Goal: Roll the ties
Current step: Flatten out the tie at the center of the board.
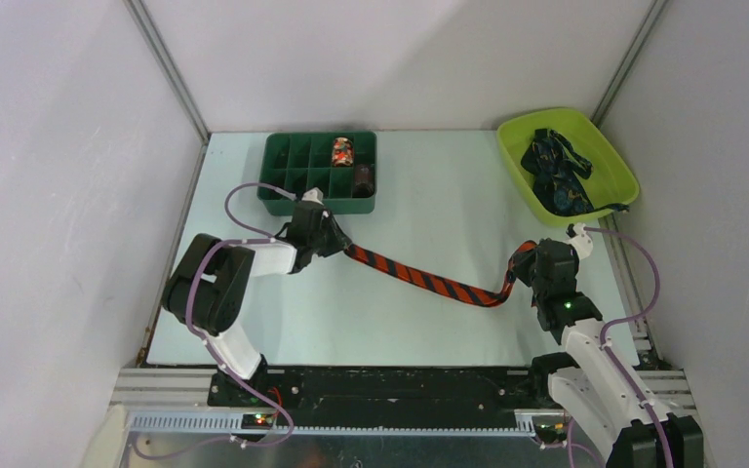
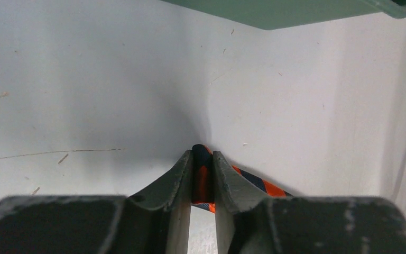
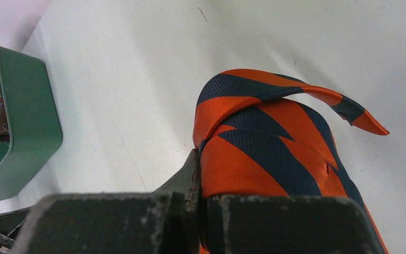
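A red-orange tie with dark diagonal stripes [image 1: 429, 281] stretches across the white table from left to right. My left gripper [image 1: 336, 239] holds its narrow left end: in the left wrist view the fingers [image 2: 227, 177] press on the folded tie end [image 2: 203, 177]. My right gripper [image 1: 532, 261] is shut on the wide right end, whose fabric [image 3: 264, 153] bulges over the fingers with its pointed tip curling right. A dark navy patterned tie [image 1: 556, 171] lies heaped in the lime-green bin [image 1: 615, 156].
A dark green compartment tray [image 1: 293, 161] stands at the back left, just behind my left gripper, with a small roll [image 1: 342, 151] and a dark item [image 1: 363, 177] in its cells. Purple cables loop by both arms. Enclosure walls stand close on all sides.
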Robot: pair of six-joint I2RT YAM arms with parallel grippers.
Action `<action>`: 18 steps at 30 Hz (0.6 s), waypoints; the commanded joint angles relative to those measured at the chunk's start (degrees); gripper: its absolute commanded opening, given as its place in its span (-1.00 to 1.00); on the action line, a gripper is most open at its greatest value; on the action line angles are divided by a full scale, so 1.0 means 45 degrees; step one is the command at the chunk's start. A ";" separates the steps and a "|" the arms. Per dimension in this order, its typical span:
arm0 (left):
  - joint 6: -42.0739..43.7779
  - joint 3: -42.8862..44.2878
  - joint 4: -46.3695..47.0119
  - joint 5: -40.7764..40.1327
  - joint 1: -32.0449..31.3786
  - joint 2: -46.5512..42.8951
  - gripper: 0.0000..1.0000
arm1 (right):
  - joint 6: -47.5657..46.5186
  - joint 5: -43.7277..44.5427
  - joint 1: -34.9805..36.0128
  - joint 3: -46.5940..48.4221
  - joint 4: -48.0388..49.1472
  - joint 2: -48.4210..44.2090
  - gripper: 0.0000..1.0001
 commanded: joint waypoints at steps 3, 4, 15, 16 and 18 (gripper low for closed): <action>0.0312 -0.0360 -0.0696 0.0463 -0.0126 -0.0461 -0.66 | 0.0049 0.0033 -0.0051 0.0316 0.0398 0.0006 -1.00; 0.0358 -0.0411 -0.0595 0.0467 -0.0146 -0.0531 -0.71 | 0.0032 0.0030 -0.0036 0.0316 0.0397 0.0006 -1.00; 0.1217 -0.0893 0.2636 0.0459 -0.0140 -0.0791 -1.00 | -0.1725 0.0398 -0.0039 0.0305 0.1974 -0.0664 -1.00; 0.1277 -0.0906 0.2960 0.0483 -0.0140 -0.0848 -1.00 | -0.1880 0.0296 -0.0074 0.0283 0.2205 -0.0630 -1.00; 0.1454 -0.0912 0.3452 0.0524 -0.0140 -0.0954 -1.00 | -0.2430 0.0034 -0.0113 0.0277 0.2890 -0.0479 -1.00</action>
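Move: Between the left hand's parted fingers lies the tie's left end, about 1 cm below the hand point. The tie's low bend is roughly 30 cm to its right and 12 cm back, while the green box sits some 17 cm ahead and 6 cm left. From the right hand, already gripping the bunched other end, that left end lies about 36 cm left, 8 cm ahead and 9 cm lower; the lime bin is about 24 cm ahead, 10 cm right. Closing its fingers fully on the tie's left end, the left hand eases back about 1 cm over the board, then comes forward again and lifts roughly 1 cm, fingertips tilting up slightly. The right hand holds still with its grip shut, then late on rises about 2 cm and goes 1 cm forward, its fingers also tipping up some 5 degrees. ##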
